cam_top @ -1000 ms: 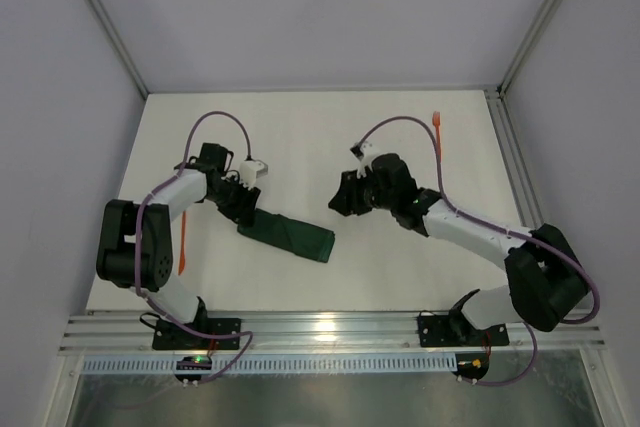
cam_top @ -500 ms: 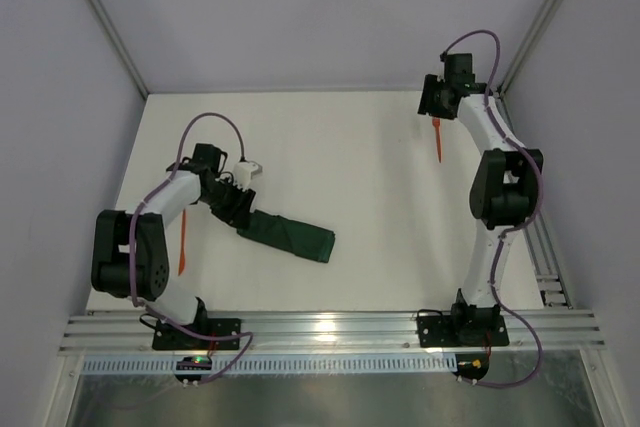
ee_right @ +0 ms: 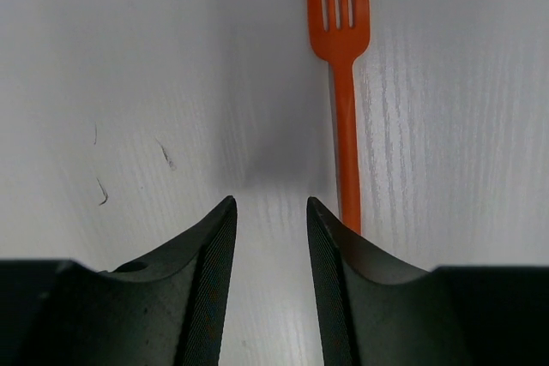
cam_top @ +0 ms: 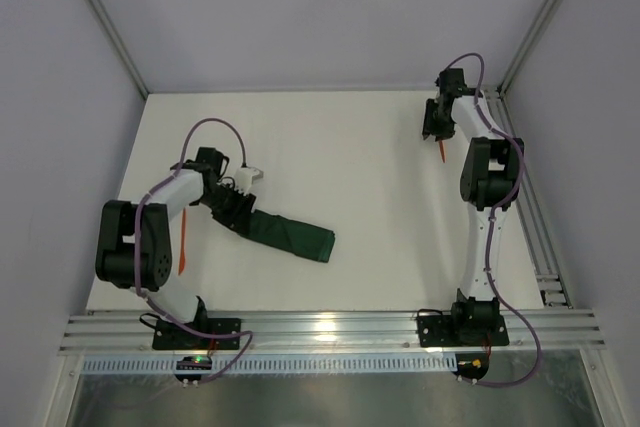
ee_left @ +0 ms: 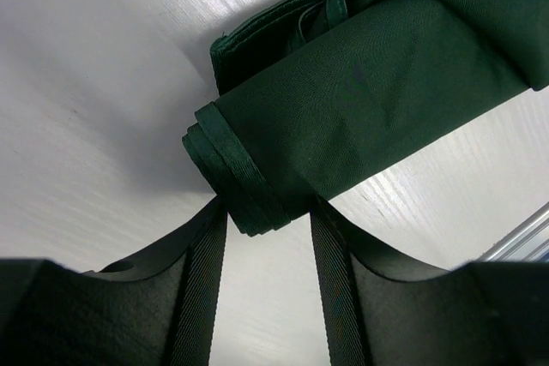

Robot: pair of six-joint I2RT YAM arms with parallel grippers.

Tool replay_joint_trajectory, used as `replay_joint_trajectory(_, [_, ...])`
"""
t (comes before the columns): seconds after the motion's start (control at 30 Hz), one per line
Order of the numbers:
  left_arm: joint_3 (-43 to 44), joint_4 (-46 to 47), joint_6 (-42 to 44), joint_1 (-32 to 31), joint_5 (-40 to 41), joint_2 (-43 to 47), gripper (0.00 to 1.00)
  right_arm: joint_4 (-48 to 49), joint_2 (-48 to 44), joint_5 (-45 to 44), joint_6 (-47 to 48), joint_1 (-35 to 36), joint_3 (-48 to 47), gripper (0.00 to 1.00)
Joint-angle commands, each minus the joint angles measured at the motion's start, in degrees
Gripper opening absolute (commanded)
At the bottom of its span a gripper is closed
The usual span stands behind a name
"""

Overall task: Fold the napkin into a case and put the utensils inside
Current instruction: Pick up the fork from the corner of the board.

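Observation:
The dark green napkin, folded into a narrow case (cam_top: pixel 295 235), lies at centre-left of the table. My left gripper (cam_top: pixel 237 209) is at its left end. In the left wrist view the case (ee_left: pixel 369 100) has its layered end corner between my open left gripper (ee_left: pixel 268 207) tips. An orange fork (cam_top: pixel 441 151) lies at the far right back. My right gripper (cam_top: pixel 437 134) is over it. In the right wrist view the fork (ee_right: pixel 346 126) lies just right of my right gripper (ee_right: pixel 271 203), outside the jaws, which are slightly open and empty. The other orange utensil (cam_top: pixel 183 247) lies just right of the left arm's elbow.
A metal rail (cam_top: pixel 520 177) runs along the table's right edge, close to the right arm. Walls close in the table on the left, right and back. The table's near edge (cam_top: pixel 320 317) is a ribbed metal strip.
My right arm has swung from the table's middle to the far right back, over the fork. My left gripper has shifted only slightly at the case's end. The case has not moved.

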State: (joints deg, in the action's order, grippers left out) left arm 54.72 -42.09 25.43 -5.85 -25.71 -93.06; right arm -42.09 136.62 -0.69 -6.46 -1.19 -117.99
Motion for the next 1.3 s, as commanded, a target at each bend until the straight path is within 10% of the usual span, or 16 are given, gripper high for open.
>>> replay_joint_trajectory(0.0, [0.74,-1.15,-0.73,0.40,-1.79,-1.16,0.43,0.51,-5.39,3.32,2.50,0.14,0.92,0.42])
replay_joint_trajectory(0.7, [2.23,-1.24,-0.12,-1.36,-3.73,-4.85,0.29,-0.45,4.88,-0.64,7.16,-2.41,-7.94,0.43])
replay_joint_trajectory(0.93, [3.37,-0.72,0.15,-2.59,-4.43,-5.73,0.25,-2.04,6.30,1.66,6.99,-2.41,-8.04,0.15])
replay_joint_trajectory(1.27, [7.50,-1.51,1.55,-6.28,-6.10,-8.72,0.23,9.53,-15.04,2.10,3.91,-1.62,17.65,0.04])
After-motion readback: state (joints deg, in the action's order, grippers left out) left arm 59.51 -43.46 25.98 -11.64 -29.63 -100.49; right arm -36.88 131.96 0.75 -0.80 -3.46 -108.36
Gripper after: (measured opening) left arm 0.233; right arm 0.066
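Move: The fork lies just past the right hand, its middle about 3 cm ahead, 3 cm to the right and a centimetre or so lower. From that hand the folded napkin is some 27 cm back and 41 cm to the left. The left hand has its fingers around the napkin's near-left end, with the napkin's middle about 12 cm to its right, level and a centimetre lower. An orange utensil lies roughly 17 cm to the left hand's left and 2 cm back, and the fork some 55 cm to its right and 30 cm ahead. The right hand hops up about 5 cm while shifting slightly forward and to the right, comes down over the fork with half-open fingers, shuts them across the handle near the fork's middle, then pulls it back some 4 cm, staying low. Meanwhile the left hand sinks about a centimetre, narrows its fingers on the napkin's end and drags it about 4 cm to the right, turning slightly clockwise. ##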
